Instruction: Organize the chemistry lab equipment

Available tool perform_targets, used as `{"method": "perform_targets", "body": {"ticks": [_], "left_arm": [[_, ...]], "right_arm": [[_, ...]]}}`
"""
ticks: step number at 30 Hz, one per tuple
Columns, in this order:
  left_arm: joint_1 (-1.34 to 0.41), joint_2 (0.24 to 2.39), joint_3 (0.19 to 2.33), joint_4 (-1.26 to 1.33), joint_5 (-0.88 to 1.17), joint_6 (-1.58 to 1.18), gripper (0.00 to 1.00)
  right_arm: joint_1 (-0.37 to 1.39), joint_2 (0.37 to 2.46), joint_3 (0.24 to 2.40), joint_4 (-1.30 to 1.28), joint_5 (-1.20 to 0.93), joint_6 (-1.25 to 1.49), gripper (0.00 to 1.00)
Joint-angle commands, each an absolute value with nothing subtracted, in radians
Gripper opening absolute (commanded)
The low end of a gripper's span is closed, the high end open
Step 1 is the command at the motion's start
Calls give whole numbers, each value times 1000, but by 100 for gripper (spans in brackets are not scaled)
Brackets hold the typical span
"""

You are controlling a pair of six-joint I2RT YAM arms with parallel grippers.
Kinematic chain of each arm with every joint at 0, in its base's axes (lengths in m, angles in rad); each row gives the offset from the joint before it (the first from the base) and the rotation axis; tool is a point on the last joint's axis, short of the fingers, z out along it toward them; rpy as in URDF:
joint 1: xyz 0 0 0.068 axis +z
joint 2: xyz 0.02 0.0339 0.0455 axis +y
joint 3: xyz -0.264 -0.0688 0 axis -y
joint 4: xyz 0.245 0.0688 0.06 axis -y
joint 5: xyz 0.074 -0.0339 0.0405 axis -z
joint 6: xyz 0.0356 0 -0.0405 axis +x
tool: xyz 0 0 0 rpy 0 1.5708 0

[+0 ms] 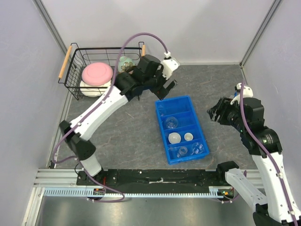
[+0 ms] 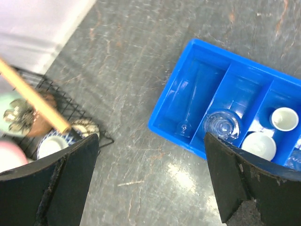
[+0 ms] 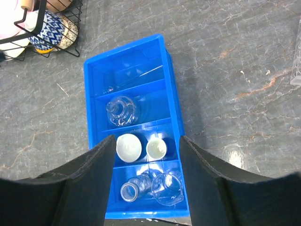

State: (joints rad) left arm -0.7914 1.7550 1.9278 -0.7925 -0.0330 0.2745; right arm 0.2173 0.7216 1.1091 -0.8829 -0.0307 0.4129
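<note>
A blue divided tray [image 1: 158, 113] [image 2: 169, 84] [image 3: 87, 108] lies mid-table. Its far compartment holds a clear tube [image 2: 185, 126]. In front of that comes an upright round flask [image 1: 171, 122] [image 2: 222, 125] [image 3: 122, 110], then two white dishes [image 1: 175, 138] [image 3: 129, 147] [image 3: 156, 149]. Two glass flasks [image 1: 182, 151] [image 3: 134, 188] [image 3: 167, 188] lie on their sides in the near compartment. My left gripper [image 1: 164, 89] [image 2: 151, 137] hangs open over the table beside the tray's far left corner, holding nothing. Right of the tray, my right gripper [image 1: 214, 114] [image 3: 146, 139] is raised and open, also with nothing in it.
A black wire basket [image 1: 77, 84] [image 2: 70, 113] [image 3: 56, 42] with wooden handles stands at the far left. It holds a pink dish [image 1: 97, 73], a white bowl and blue-patterned crockery [image 3: 47, 33]. Grey walls close in the table on three sides.
</note>
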Motion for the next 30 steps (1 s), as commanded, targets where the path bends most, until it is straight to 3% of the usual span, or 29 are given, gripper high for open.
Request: {"method": "perform_targets", "body": {"ticks": [1, 4, 11, 17, 30], "left_arm": [[-788, 1606, 1867, -828, -173, 88, 100], [-778, 1519, 1778, -848, -192, -13, 100], [-776, 1205, 1452, -740, -267, -216, 100], [-776, 985, 1258, -713, -374, -287, 100], [-776, 772, 1071, -680, -623, -270, 100]], "right_arm": [[221, 796, 1160, -813, -31, 399, 65], [219, 837, 1169, -770, -29, 402, 70], [230, 931, 1163, -675, -9, 407, 98], [288, 966, 1157, -598, 81, 428, 98], [658, 1225, 1310, -571, 667, 414, 98]]}}
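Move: The blue tray's middle lies about 13 cm left and 4 cm ahead of the right hand, some 26 cm below it. The round flask in the tray is roughly 7 cm ahead and 17 cm left, the white bowl 16 cm left and 2 cm back, and the tube rack about 20 cm ahead and 19 cm right. From the left hand, the tray's middle lies 9 cm back, 8 cm right and some 28 cm below. The blue tray's far end is what the right hand heads for: about 10 cm forward, nearly level, bending some 7 cm left late on, its part-open fingers spreading wide. The empty left hand draws away from over the tray's far end, 20-odd cm left and 12 cm back, humping slightly up and down, turning some 40 degrees counter-clockwise and rolling its right side up, fingers still open. ##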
